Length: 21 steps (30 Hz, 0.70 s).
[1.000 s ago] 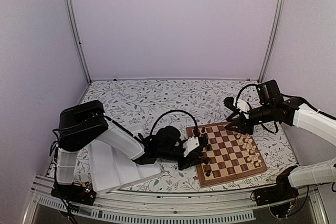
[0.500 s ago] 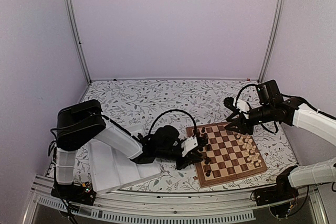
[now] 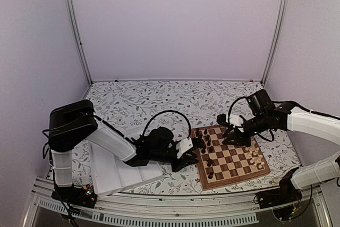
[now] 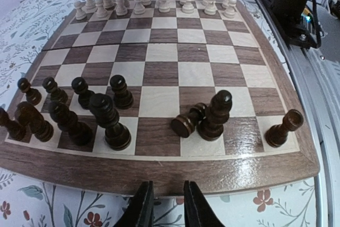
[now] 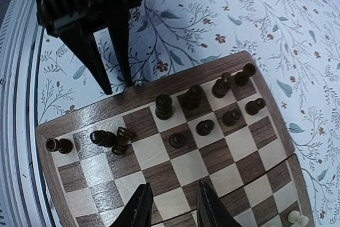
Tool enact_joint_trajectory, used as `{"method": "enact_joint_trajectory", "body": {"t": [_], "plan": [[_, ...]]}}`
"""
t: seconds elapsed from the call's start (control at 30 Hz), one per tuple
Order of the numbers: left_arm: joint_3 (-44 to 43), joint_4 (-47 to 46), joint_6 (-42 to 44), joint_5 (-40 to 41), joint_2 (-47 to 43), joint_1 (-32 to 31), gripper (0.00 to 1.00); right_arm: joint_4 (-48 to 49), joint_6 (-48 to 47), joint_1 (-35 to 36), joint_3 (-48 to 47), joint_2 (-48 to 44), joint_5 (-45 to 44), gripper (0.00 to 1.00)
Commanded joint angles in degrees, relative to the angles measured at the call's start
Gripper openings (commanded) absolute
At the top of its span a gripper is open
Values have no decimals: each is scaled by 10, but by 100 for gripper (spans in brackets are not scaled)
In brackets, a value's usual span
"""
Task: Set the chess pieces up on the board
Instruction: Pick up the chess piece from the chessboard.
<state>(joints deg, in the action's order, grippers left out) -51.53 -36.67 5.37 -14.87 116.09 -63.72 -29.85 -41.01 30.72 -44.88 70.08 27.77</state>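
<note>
The board [image 3: 234,159] lies at the right of the table. Several dark chess pieces [image 4: 109,115] stand in its two rows nearest my left gripper [image 4: 163,207]. One dark piece [image 4: 187,123] lies on its side against a tall standing one [image 4: 217,114]. Pale pieces [image 4: 159,2] line the far side. My left gripper hovers just off the board's edge, its jaws narrowly apart and empty. Above the board's middle squares [image 5: 175,166], my right gripper [image 5: 171,206] is open with nothing in it, and the toppled piece [image 5: 121,141] is to its left.
A white ridged tray [image 3: 114,168] lies flat by the left arm near the table's front edge. The left arm [image 3: 159,144] stretches low across the floral tablecloth to the board. Metal frame posts [image 3: 74,25] stand at the back corners.
My left gripper has drawn back leftward off the board's edge. My right gripper has moved left, out over the board toward the dark pieces, and its jaws have narrowed a little.
</note>
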Motion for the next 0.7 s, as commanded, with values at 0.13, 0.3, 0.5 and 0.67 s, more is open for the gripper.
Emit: {"method": "enact_joint_trajectory", "body": {"t": [0.13,0.3,0.5,0.67], "plan": [[60,-51,-19,62,-97,6,25,-3,-19,88,29,66,-64,29],[86,-54,-21,88,-142,6,26,7,-15,119,25,102,-72,33],[104,-54,-25,104,-160,6,27,13,-11,134,7,134,-76,34],[109,-57,-28,106,-159,6,27,15,-9,149,-8,155,-74,35]]}}
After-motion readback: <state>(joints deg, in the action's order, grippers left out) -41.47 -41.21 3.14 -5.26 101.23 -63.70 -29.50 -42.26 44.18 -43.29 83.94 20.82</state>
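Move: The right hand has the fallen dark piece about 5 cm back, 5 cm to its left and some 11 cm below. A standing dark piece almost touches it, 2 cm farther back and 1 cm farther left. The corner rook is 7 cm behind the fallen piece, and the nearest dark pawn 5 cm ahead of it. From the left hand, the fallen piece lies about 6 cm to the right, 1 cm back and slightly lower. Down towards the fallen dark piece goes the right hand, sinking about 8.5 cm while drawing back some 5 cm and slightly left, easing off near the end. Its wrist tips the part-open fingers steeper, by some 20 degrees. The left hand clears away from the same piece, rising about 7 cm and moving 4 cm left, fingers still slightly open. ##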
